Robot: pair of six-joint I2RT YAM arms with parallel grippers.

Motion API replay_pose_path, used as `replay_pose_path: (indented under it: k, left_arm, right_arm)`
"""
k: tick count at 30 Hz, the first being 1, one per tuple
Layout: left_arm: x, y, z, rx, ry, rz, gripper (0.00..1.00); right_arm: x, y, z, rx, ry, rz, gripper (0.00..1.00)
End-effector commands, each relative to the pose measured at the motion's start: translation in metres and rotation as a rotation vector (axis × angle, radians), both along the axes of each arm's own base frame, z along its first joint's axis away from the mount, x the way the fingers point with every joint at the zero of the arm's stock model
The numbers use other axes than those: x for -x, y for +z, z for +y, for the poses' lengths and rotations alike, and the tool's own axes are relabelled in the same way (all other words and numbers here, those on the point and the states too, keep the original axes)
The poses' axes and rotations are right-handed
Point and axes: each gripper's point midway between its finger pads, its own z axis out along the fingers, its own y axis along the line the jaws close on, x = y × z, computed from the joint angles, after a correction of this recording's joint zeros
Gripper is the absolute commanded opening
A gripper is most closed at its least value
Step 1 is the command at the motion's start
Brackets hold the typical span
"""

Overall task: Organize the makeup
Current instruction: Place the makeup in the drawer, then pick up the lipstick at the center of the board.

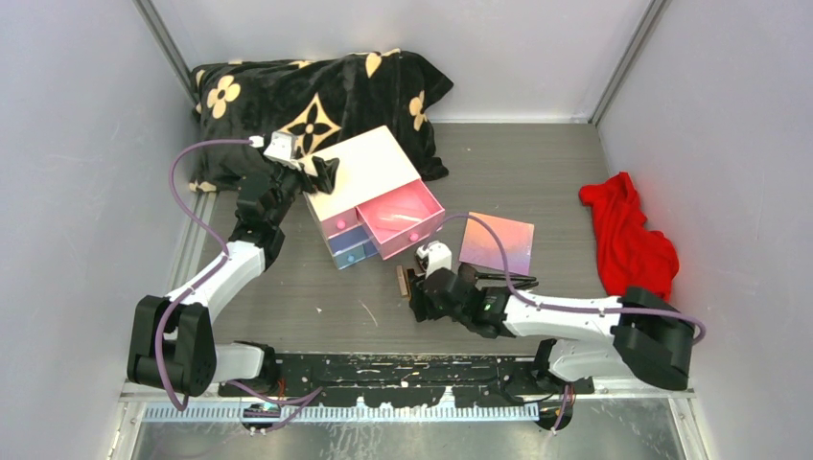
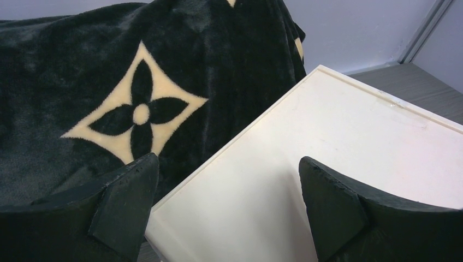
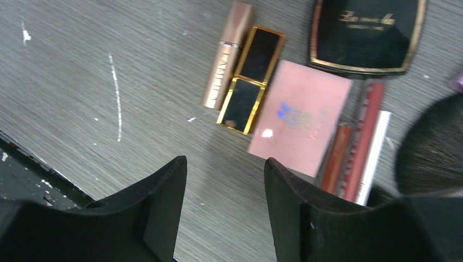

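The makeup lies grouped on the table in the right wrist view: a rose-gold tube (image 3: 226, 54), a black-and-gold lipstick (image 3: 251, 79), a pink compact (image 3: 299, 115), a black compact (image 3: 366, 35), slim red tubes (image 3: 360, 142) and dark brush bristles (image 3: 431, 147). My right gripper (image 3: 225, 166) hovers open just short of them, over bare table. From above, the iridescent palette (image 1: 496, 244) lies beside the right gripper (image 1: 419, 299). My left gripper (image 2: 229, 164) is wide open over the white chest's top (image 2: 338, 147), at its back left corner (image 1: 324, 175).
The white chest (image 1: 360, 168) has its pink drawer (image 1: 403, 218) pulled open. A black blanket with cream flowers (image 1: 316, 91) lies behind it. A red cloth (image 1: 628, 235) sits at the right. The black base plate (image 1: 403, 369) runs along the near edge.
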Motion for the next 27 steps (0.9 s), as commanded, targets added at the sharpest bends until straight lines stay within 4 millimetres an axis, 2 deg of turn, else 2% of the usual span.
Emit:
replay_pose_path:
  k: [1,8,16,23,27]
  left_arm:
    - [0.031,-0.135,0.009,-0.149,0.003,0.414,1.00]
    - [0.032,-0.134,0.008,-0.152,0.000,0.410,1.00]
    - [0.031,-0.134,0.008,-0.154,0.001,0.409,1.00]
    - [0.031,-0.134,0.008,-0.155,0.001,0.410,1.00]
    - [0.032,-0.135,0.008,-0.155,-0.001,0.410,1.00]
  right_arm:
    - [-0.019,0.031,0.035,-0.130,-0.077,-0.123,0.59]
    - [-0.028,0.010,0.034,-0.130,-0.169,-0.118,0.57]
    - [-0.036,-0.004,0.031,-0.093,-0.206,-0.139,0.56]
    - [-0.039,-0.019,0.027,-0.059,-0.240,-0.136,0.46]
    - [-0.038,-0.025,0.026,-0.042,-0.239,-0.129,0.31]
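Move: The black-and-gold lipstick case lies about 5 cm ahead of the right hand, 2 cm to its left and 4 cm below. Beside it, the rose-gold tube lies some 2 cm farther left and the pink compact 3 cm to the case's right; the black powder compact is 4 cm farther out than the case and 3 cm right of it. From the left hand the case lies roughly 19 cm back, 18 cm right and 23 cm down. Leftward first, by about 2 cm, then forward some 3 cm while sinking nearly as much, the right hand comes in low over the lipstick case. The wrist turns about 10 degrees clockwise as the half-open fingers slide to either side of the case's near half and, late on, start to close around it between the rose-gold tube and the pink compact; a firm pinch can't be made out yet. ##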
